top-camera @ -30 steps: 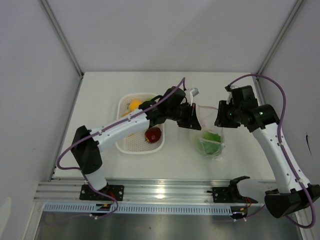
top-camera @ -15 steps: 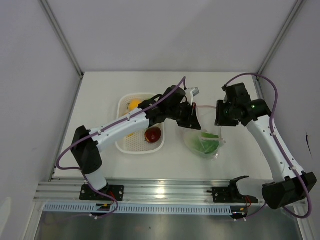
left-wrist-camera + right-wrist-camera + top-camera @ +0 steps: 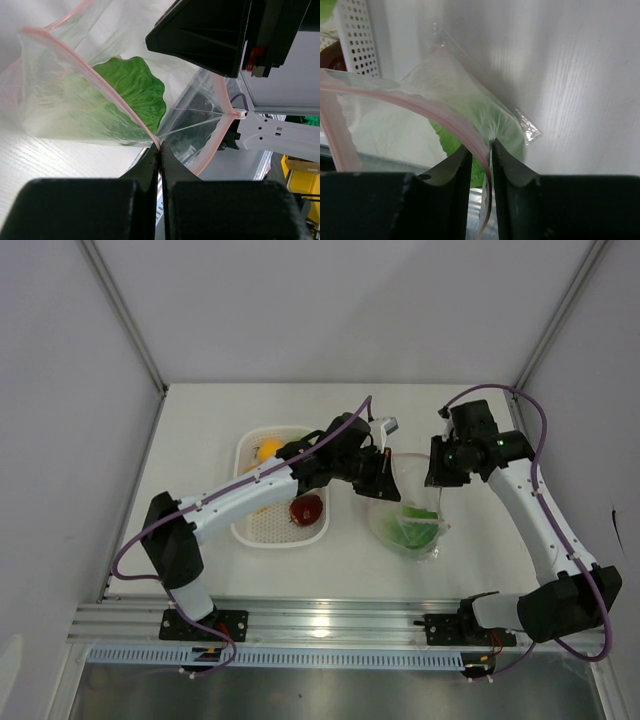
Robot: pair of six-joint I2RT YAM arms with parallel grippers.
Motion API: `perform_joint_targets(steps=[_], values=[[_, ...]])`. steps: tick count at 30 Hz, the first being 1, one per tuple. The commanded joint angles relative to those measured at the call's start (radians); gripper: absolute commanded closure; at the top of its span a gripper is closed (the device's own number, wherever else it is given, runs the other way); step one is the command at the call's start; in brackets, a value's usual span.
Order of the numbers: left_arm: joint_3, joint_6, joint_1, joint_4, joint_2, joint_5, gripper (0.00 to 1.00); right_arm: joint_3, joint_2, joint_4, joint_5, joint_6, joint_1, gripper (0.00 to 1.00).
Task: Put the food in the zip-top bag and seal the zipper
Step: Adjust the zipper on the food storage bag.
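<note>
The clear zip-top bag (image 3: 408, 525) hangs between my two grippers with a green lettuce (image 3: 131, 85) inside it. My left gripper (image 3: 160, 147) is shut on the pink zipper (image 3: 60, 47) at the bag's left mouth corner (image 3: 385, 468). My right gripper (image 3: 489, 150) pinches the zipper (image 3: 420, 102) and bag film at the right corner (image 3: 438, 480), its jaws narrowly apart around them. A dark red apple (image 3: 307, 508) and an orange fruit (image 3: 268, 450) lie in the white basket. The left arm partly hides a green item and something yellow there.
The white perforated basket (image 3: 283, 540) stands left of the bag, partly under my left arm. Grey walls close the table at the back and on both sides. A metal rail (image 3: 320, 620) with the arm bases runs along the near edge.
My right gripper has shifted a little left and toward the back with the bag's edge. The bag now sags lower and wider. The left arm has held still.
</note>
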Motion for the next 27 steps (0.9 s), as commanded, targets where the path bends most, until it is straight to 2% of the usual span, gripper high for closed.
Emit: perform_joint_targets(steps=[1,5,10,16,24,26,27], values=[[0.003,0.029,0.0,0.031,-0.058,0.021,0.99,-0.011,0.001,0.04,-0.098,-0.029,0.0,0.77],[0.002,0.04,0.0,0.024,-0.067,0.009,0.99,-0.017,0.004,0.037,-0.064,-0.028,-0.002,1.0],[-0.055,0.033,0.023,0.039,-0.1,-0.002,0.99,0.001,-0.054,-0.003,0.084,0.004,-0.002,1.0],[-0.15,-0.004,0.06,0.114,-0.103,0.009,0.99,0.124,-0.118,-0.082,0.279,0.014,-0.01,1.0],[-0.126,-0.058,0.081,0.166,-0.098,0.058,0.99,0.208,-0.173,-0.13,0.27,0.012,-0.01,1.0],[-0.077,-0.063,0.083,0.151,-0.026,0.11,0.99,0.152,-0.177,-0.106,0.264,0.009,-0.008,1.0],[-0.001,-0.058,0.08,0.116,0.003,0.139,0.99,0.127,-0.167,-0.098,0.255,0.014,-0.01,1.0]])
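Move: Both hands are at the bag's zipper rim: its edge runs between the right hand's slightly open fingertips and is already pinched in the left's. The lettuce inside the bag lies about 7 cm back, 1 cm left and 9 cm below the right hand, or some 6 cm back, 8 cm right and 9 cm below the left. The red apple in the basket sits roughly 21 cm left, 3 cm back and 9 cm below the left hand. Nearly in place at first, the right hand shuts its fingers on the zipper rim, then pulls up by about 8 cm and right by about 5, fingers tilting some 15 degrees forward, away from the left hand. The left keeps its pinch, pulling left about 3 cm while dipping and edging forward, then rises and eases partway back right. ##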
